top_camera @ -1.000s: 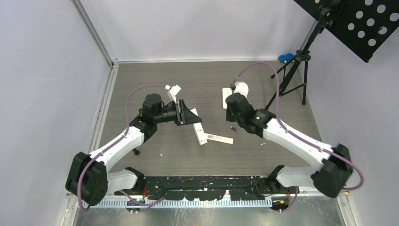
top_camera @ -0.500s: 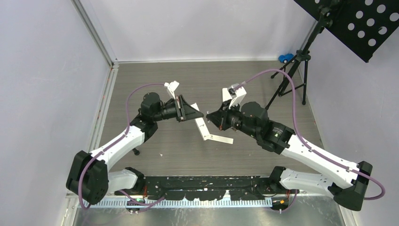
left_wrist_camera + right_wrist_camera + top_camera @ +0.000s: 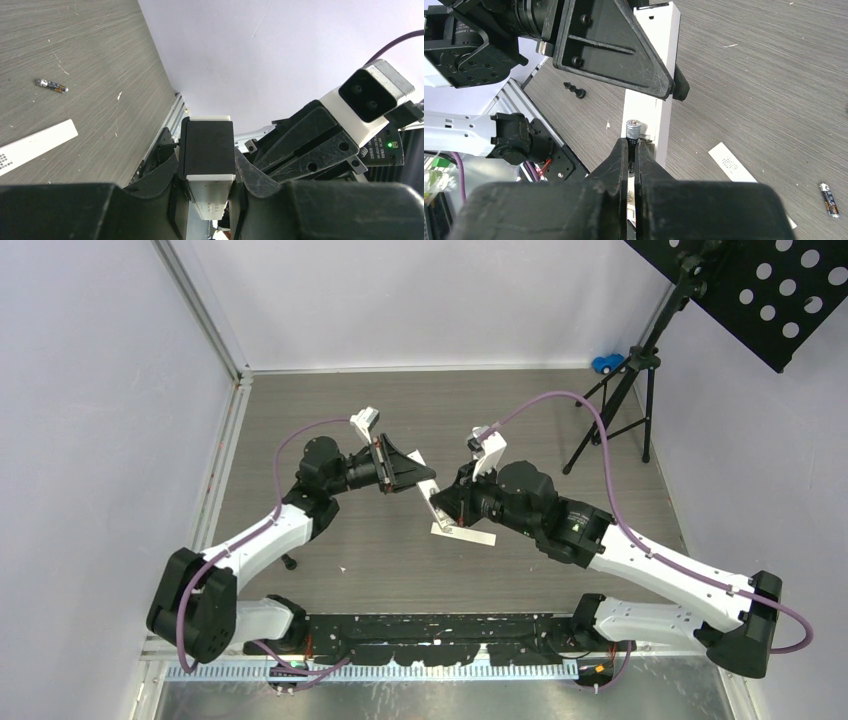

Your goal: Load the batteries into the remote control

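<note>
My left gripper [image 3: 207, 167] is shut on the white remote control [image 3: 207, 150], gripping its sides and holding it tilted above the table. From above, the remote [image 3: 428, 492] sticks out of the left gripper [image 3: 412, 478] toward the right gripper [image 3: 446, 504]. My right gripper [image 3: 633, 146] is shut on a dark battery [image 3: 633, 131], whose silvery end points at the open lower part of the remote [image 3: 655, 75]. A second battery [image 3: 830, 199] lies loose on the table, and it also shows in the left wrist view [image 3: 51, 86].
A white strip-shaped cover [image 3: 470, 535] lies flat under the grippers. A small black knob [image 3: 290, 562] sits near the left arm. At the back right stand a black music stand [image 3: 640, 370] and a blue toy [image 3: 605, 363].
My right arm has swung from the back right down and left, bringing its battery up to the remote. My left gripper has shifted slightly back with the remote.
</note>
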You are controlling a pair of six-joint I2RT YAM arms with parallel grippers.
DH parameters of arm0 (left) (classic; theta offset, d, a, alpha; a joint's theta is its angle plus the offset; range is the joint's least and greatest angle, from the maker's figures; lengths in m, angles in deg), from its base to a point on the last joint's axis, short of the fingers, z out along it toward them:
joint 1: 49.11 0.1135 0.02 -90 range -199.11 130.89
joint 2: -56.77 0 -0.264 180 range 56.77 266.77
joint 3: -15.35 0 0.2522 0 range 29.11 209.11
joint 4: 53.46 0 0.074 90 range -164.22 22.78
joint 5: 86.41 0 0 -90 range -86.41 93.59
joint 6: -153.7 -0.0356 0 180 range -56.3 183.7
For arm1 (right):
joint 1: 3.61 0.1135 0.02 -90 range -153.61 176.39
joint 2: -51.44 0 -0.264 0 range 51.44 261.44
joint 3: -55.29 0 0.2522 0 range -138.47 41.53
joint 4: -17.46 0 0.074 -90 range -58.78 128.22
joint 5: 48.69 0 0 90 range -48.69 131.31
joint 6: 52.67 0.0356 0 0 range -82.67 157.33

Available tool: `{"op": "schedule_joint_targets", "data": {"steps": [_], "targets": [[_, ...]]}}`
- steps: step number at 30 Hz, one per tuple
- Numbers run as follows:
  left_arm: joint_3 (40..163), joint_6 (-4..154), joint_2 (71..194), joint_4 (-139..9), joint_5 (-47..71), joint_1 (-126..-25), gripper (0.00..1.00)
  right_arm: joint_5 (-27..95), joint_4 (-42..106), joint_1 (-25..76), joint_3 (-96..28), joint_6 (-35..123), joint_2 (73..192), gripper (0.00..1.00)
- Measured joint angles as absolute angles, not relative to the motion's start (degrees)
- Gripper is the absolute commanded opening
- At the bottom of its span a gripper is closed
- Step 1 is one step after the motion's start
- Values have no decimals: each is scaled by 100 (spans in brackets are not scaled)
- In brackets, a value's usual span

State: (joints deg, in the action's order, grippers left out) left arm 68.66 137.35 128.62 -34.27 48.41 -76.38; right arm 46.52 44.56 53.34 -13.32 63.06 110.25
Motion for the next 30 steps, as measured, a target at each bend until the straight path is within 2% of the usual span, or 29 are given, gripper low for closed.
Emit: {"op": "schedule_joint_targets", "data": {"steps": [8,20,26,30], "targets": [[6827,13975,12926,-3327,4841,-7594,0,4718,4631,5369,-1420,6151,11025,21],[6807,14026,12926,-3311,4869,-7439,0,4670,4928,5380,-1546,6059,10879,39],[6807,13993,12919,-3314,4876,-7399,0,4842,4939,5380,-1588,6352,10634,68],[6809,13903,12838,-3318,4801,-7378,0,5435,4931,5382,-1566,7159,10277,77]]}}
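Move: My right fingers, still pinching a battery, are at the open battery compartment of the remote control in my left hand: its middle is about 1 cm ahead, 2 cm left and 1 cm lower. Some 18 cm below my right hand, the loose cover lies about 5 cm ahead and 6 cm right, the spare battery about 10 cm ahead and 14 cm right. From my left hand the compartment is about 6 cm back, 1 cm right and 2 cm lower. I keep my right hand almost still at the compartment while its fingers part and let go of the battery, then, still opening wide, draw it up about 4.5 cm and right about 3.5 cm, away from the remote control, picking up speed. My left hand keeps its grip on the remote control, easing a little over 1 cm forward and left. ##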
